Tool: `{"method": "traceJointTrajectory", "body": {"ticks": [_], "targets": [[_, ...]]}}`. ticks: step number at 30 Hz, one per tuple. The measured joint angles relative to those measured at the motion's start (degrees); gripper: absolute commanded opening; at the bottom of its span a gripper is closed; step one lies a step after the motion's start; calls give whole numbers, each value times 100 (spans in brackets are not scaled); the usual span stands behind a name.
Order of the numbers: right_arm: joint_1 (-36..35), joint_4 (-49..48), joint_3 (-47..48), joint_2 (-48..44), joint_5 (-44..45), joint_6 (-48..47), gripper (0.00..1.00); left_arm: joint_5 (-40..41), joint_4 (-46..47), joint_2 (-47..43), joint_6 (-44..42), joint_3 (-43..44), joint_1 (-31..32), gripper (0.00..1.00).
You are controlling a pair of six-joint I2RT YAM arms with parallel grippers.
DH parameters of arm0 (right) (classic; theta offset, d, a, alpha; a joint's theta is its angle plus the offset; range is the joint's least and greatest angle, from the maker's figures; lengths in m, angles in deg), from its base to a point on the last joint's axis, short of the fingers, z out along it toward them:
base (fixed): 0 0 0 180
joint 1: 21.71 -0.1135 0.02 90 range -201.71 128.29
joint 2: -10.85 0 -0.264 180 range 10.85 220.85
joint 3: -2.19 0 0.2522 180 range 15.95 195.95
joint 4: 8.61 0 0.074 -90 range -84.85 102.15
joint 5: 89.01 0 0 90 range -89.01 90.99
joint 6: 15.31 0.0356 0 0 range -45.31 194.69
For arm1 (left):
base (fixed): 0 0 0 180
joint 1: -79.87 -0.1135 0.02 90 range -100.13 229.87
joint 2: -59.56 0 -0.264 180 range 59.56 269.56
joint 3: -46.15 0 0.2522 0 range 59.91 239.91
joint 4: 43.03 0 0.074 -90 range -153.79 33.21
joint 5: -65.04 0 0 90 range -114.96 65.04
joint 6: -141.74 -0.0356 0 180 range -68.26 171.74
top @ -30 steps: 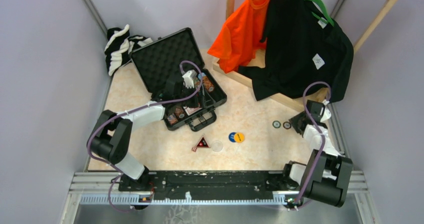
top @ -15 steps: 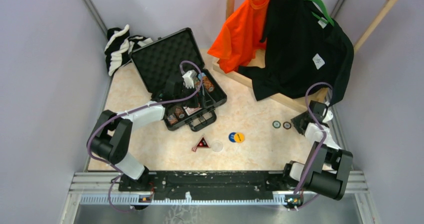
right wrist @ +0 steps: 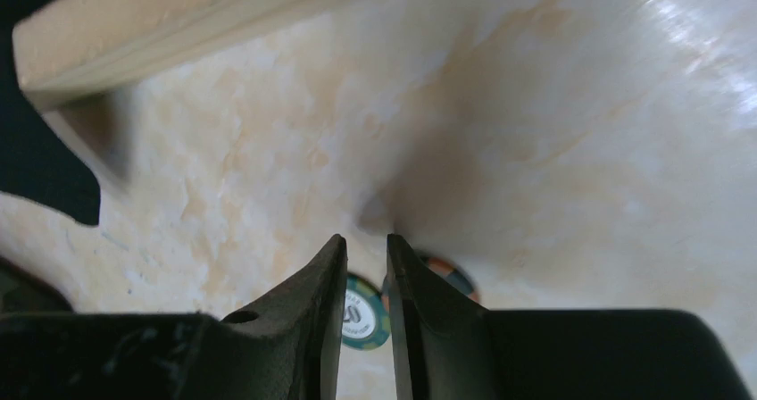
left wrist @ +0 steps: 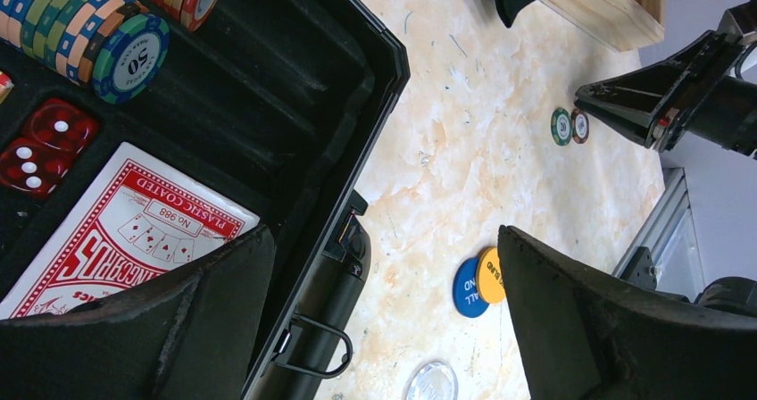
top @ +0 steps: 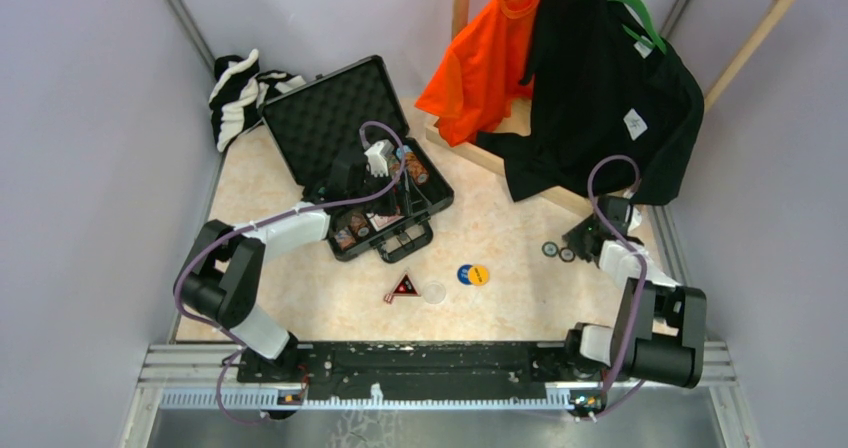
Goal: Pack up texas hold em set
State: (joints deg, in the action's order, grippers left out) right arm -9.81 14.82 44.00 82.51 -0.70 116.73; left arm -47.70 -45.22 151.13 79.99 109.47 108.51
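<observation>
The black briefcase [top: 330, 118] lies open at the back left, with chip rows [left wrist: 89, 34], red dice [left wrist: 45, 141] and the red card deck [left wrist: 134, 230] in its foam. My left gripper [top: 385, 158] hovers wide open over the case's front edge [left wrist: 384, 239], holding nothing. Two loose poker chips, one green [right wrist: 361, 315] and one orange-dark [right wrist: 446, 275], lie at the right [top: 558, 251]. My right gripper [top: 578, 243] hangs just above them [right wrist: 366, 239], jaws a narrow gap apart with nothing between. Blue [top: 466, 274] and yellow [top: 480, 274] discs, a clear disc [top: 433, 292] and the black-red triangle [top: 403, 287] lie mid-table.
A wooden rack base [top: 530, 183] with a black shirt [top: 610, 78] and an orange shirt [top: 485, 58] stands behind the right gripper. A black-and-white striped cloth [top: 240, 93] lies at the back left corner. Walls close in both sides.
My right gripper has moved left, up to the two loose chips, and the chips sit slightly closer together. The left arm has not moved.
</observation>
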Motion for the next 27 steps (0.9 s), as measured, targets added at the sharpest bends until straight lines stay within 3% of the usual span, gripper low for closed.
{"method": "traceJointTrajectory", "body": {"ticks": [8,21,27], "targets": [[-800,-199,-203,-127,-90,352,25,7,0,0,-2,0,0,99],[-1161,-372,-221,-46,-546,280,31,46,0,0,-2,0,0,99],[-1438,437,-131,-501,-168,-24,55,66,-2,0,-2,0,0,99]]}}
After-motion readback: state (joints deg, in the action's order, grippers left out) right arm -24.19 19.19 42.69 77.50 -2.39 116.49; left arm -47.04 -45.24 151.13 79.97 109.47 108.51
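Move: The green chip lies about 4 cm to the right hand's left and 2 cm back, flat on the table just 1 cm below the fingertips. The orange-black chip beside it is some 3 cm straight back from the hand; the yellow button is about 23 cm left and 8 cm back. From the left hand, the green chip is roughly 33 cm to the right, 8 cm back and 10 cm below. The green and orange-black chips are swept at by the right hand, which runs low and level to the left, about 8 cm, just ahead of them, then draws back some 2 cm towards its base and lifts slightly. The wrist turns about 15 degrees counter-clockwise and the barely open fingers spread to about half open near the end, holding nothing. ##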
